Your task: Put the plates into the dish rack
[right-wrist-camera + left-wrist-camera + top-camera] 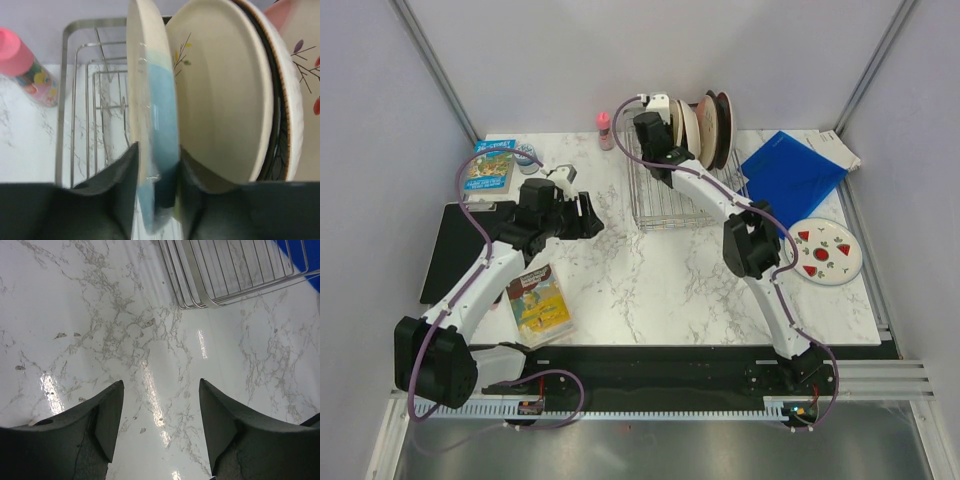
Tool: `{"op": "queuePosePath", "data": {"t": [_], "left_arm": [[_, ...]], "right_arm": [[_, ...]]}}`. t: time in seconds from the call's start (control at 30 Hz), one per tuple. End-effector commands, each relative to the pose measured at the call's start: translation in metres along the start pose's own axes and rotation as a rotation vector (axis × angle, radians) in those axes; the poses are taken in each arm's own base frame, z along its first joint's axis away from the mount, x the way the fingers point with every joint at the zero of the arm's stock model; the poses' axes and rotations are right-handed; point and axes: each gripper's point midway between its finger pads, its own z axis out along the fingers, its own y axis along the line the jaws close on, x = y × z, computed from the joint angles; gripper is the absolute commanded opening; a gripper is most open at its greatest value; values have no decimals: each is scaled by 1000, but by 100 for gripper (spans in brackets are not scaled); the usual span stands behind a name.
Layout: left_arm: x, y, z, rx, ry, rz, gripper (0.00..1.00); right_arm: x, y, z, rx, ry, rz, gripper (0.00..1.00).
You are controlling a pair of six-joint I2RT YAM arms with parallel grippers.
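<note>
Several plates (710,128) stand on edge at the far end of the wire dish rack (685,190). My right gripper (665,120) is over them. In the right wrist view a cream-and-light-blue plate (155,125) stands upright between the jaws of the right gripper (159,147). The left finger lies against it, and a narrow dark gap shows on the right side. Behind it stand a cream plate (220,100), a black plate (274,130) and a twig-patterned plate (300,65). A white plate with red shapes (825,250) lies flat on the table at the right. My left gripper (590,215) (161,385) hovers open and empty over bare marble.
A blue folder (790,170) lies right of the rack. A pink bottle (605,130) stands at the rack's far left corner. Two books (488,165) (540,303), a small tin (527,155) and a black mat (460,250) lie on the left side.
</note>
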Motion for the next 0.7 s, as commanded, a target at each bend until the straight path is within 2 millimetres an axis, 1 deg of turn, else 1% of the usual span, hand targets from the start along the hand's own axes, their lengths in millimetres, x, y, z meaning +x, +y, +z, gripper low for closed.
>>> {"op": "queuePosePath", "data": {"t": [0.0, 0.03, 0.07, 0.1, 0.13, 0.17, 0.2, 0.23, 0.27, 0.3, 0.33, 0.37, 0.4, 0.43, 0.47, 0.5, 0.53, 0.57, 0.6, 0.63, 0.67], "left_arm": [[-16, -9, -1, 34, -48, -14, 68], [-15, -9, -1, 36, -47, -17, 69], [-13, -9, 0, 43, -45, -17, 69], [-14, -11, 1, 54, -52, -31, 70], [-14, -12, 1, 57, -54, -38, 70], [-10, -12, 1, 64, -50, -45, 71], [-8, -14, 2, 76, -45, -58, 71], [-9, -15, 2, 81, -52, -59, 71], [-5, -13, 4, 78, -47, -65, 72], [-3, -15, 4, 86, -44, -61, 72], [-2, -15, 5, 92, -48, -59, 72], [2, -15, 6, 98, -41, -57, 72], [4, -18, 5, 112, -39, -44, 72], [6, -20, 6, 123, -37, -35, 72], [9, -24, 7, 145, -40, -14, 72], [12, -34, 6, 171, -43, 41, 74], [15, -40, 6, 187, -45, 77, 74], [18, -47, 7, 206, -55, 117, 74], [25, -59, 8, 236, -51, 185, 73], [32, -64, 9, 251, -40, 212, 72], [37, -69, 10, 266, -35, 239, 72]], "right_arm": [[-102, -31, -31, 31, -192, 114, 52], [-107, -33, -37, 28, -198, 106, 55], [-100, -36, -39, 31, -182, 85, 60], [-118, -44, -54, 27, -205, 96, 62], [-122, -49, -62, 26, -204, 86, 63], [-113, -53, -66, 27, -180, 64, 63], [-137, -64, -91, 4, -212, 73, 64], [-141, -69, -102, -15, -211, 54, 65], [-120, -74, -108, -28, -170, -38, 69], [-146, -91, -140, -52, -220, -67, 71], [-146, -100, -151, -85, -229, -114, 73], [-109, -114, -151, -91, -165, -261, 80], [-101, -124, -159, -129, -158, -322, 82], [-116, -163, -183, -120, -199, -353, 85], [-73, -179, -182, -140, -124, -424, 90], [-80, -206, -204, -113, -152, -481, 92], [-54, -242, -203, -81, -56, -529, 93], [-30, -255, -207, -99, 7, -561, 94], [-24, -273, -214, -95, 39, -609, 94], [6, -298, -220, -105, 166, -623, 92], [26, -300, -223, -166, 222, -628, 90]]}}
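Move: Down at the rack's left end, the right hand has the beige-and-blue plate between its fingers, the plate's middle some 4 cm ahead, level sideways and 7 cm below. The next standing plate is about 6 cm right of the hand, equally far ahead and below. The watermelon plate, next in line, lies on the table about 29 cm back, 37 cm right and 18 cm below; the blue folder is 9 cm back, 31 cm right. From the left hand the watermelon plate lies some 55 cm right, 1 cm back. Opening wide to let go of the beige-and-blue plate, the right hand rises clear of the rack, then sweeps right (about 25 cm) and back (some 20 cm), ending 16 cm higher, over the standing plates' side and towards the watermelon plate, its left side rolling down about 20 degrees. Late on, the empty left hand drifts 4 cm right, slightly back and down. ##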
